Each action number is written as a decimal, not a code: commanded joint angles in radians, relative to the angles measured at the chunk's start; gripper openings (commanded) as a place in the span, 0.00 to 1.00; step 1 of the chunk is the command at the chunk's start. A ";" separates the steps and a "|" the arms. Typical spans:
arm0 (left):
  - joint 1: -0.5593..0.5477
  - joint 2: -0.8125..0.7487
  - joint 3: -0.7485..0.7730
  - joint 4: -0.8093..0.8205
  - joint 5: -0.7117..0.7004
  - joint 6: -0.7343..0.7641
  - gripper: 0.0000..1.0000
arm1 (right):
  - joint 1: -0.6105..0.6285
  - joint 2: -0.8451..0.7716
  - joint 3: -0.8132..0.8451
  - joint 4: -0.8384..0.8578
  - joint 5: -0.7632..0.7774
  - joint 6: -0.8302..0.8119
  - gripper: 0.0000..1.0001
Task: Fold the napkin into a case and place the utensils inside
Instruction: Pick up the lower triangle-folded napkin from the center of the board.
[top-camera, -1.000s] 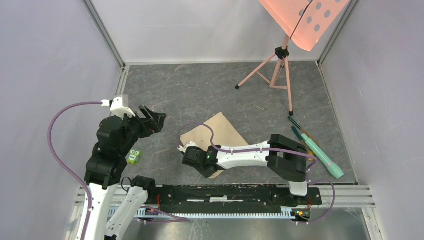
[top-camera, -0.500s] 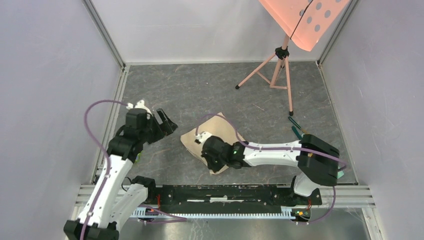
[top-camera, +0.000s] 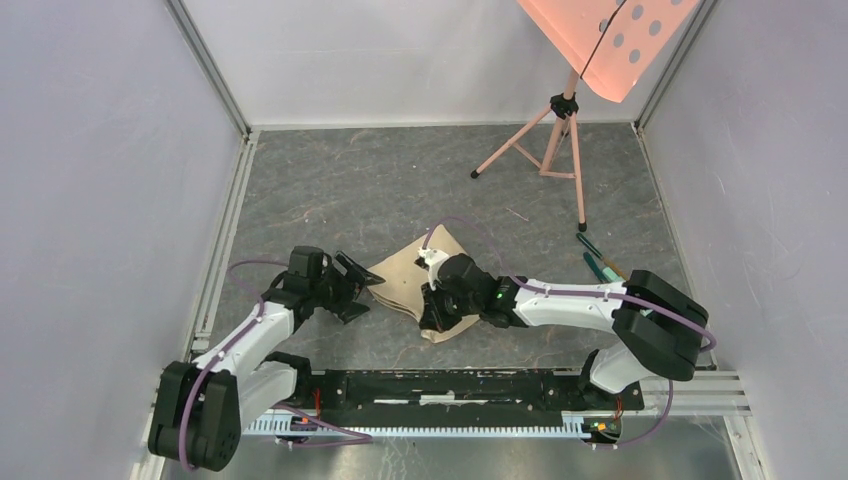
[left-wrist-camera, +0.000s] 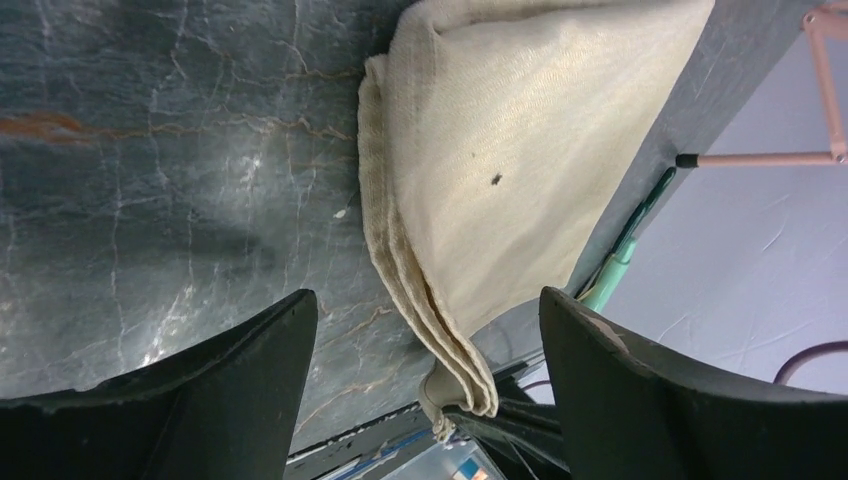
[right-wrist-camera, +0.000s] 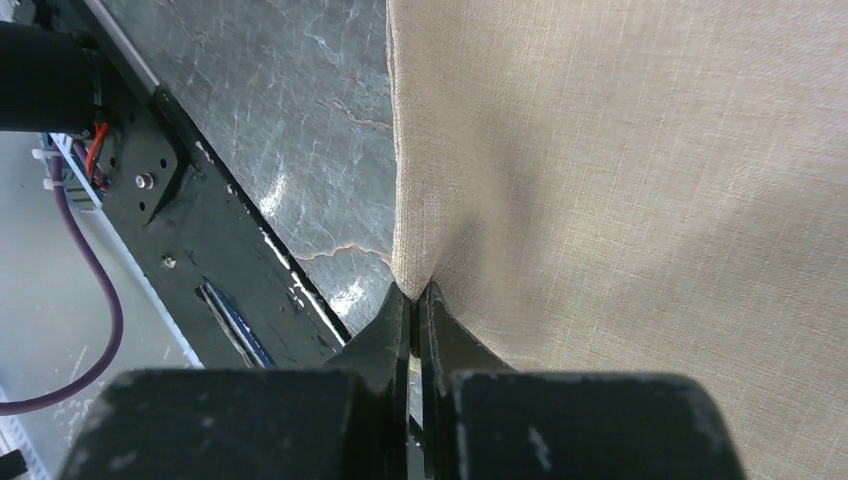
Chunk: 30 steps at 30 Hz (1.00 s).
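The beige napkin (top-camera: 408, 275) lies folded in several layers in the middle of the floor. My right gripper (top-camera: 431, 321) is shut on its near corner; the right wrist view shows the fingertips (right-wrist-camera: 418, 292) pinching the cloth (right-wrist-camera: 620, 180). My left gripper (top-camera: 361, 292) stands wide open just left of the napkin's layered left edge, low over the floor. In the left wrist view the stacked edge (left-wrist-camera: 415, 270) runs between the open fingers without touching them, around the left gripper (left-wrist-camera: 428, 298). The right arm partly covers the spot at the right, but I can make out the utensils.
A pink tripod (top-camera: 558, 130) with an orange perforated panel (top-camera: 610, 40) stands at the back right. A mint-green cylinder (top-camera: 603, 268) and a dark green stick (top-camera: 588, 244) lie by the right arm. The black rail (top-camera: 470, 385) runs along the front, and walls close in both sides.
The right gripper has shut on the napkin's near corner and raised it a little. The left arm has swung down and right to the napkin's left edge.
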<state>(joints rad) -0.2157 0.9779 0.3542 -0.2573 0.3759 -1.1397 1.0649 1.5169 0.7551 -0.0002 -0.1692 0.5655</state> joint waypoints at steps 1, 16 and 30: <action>-0.003 0.053 -0.022 0.140 0.013 -0.124 0.87 | -0.029 -0.052 -0.024 0.094 -0.053 0.010 0.00; -0.039 0.219 -0.040 0.311 -0.034 -0.132 0.50 | -0.060 -0.061 -0.055 0.141 -0.108 0.005 0.01; -0.064 0.113 0.145 -0.014 -0.208 0.006 0.02 | -0.062 -0.063 -0.191 0.343 -0.302 0.083 0.00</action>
<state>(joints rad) -0.2626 1.1683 0.3943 -0.1040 0.3088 -1.2102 1.0050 1.4780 0.6270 0.2092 -0.3527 0.5957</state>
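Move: The left hand, fingers wide open, has the napkin's raised near-left edge about 2 cm ahead, 1 cm to its right and 3 cm below. The napkin's left corner lies some 6 cm straight ahead and 4 cm down, its middle about 3 cm ahead and 12 cm right. The right gripper, already pinching the near corner, is roughly 5 cm back and 10 cm right; from it, the same edge is about 7 cm ahead, 9 cm left, 3 cm lower. The left fingers shut from wide open and pinch the napkin's folded near-left edge a few centimetres short of its left corner, after easing down about 2.5 cm and forward over it; then the hand starts up again by 1.5 cm, wrist nearly unturned. The right hand keeps its pinch on the near corner, rising 1 cm, then drawing back slightly as its fingers tip up some 10 degrees. ##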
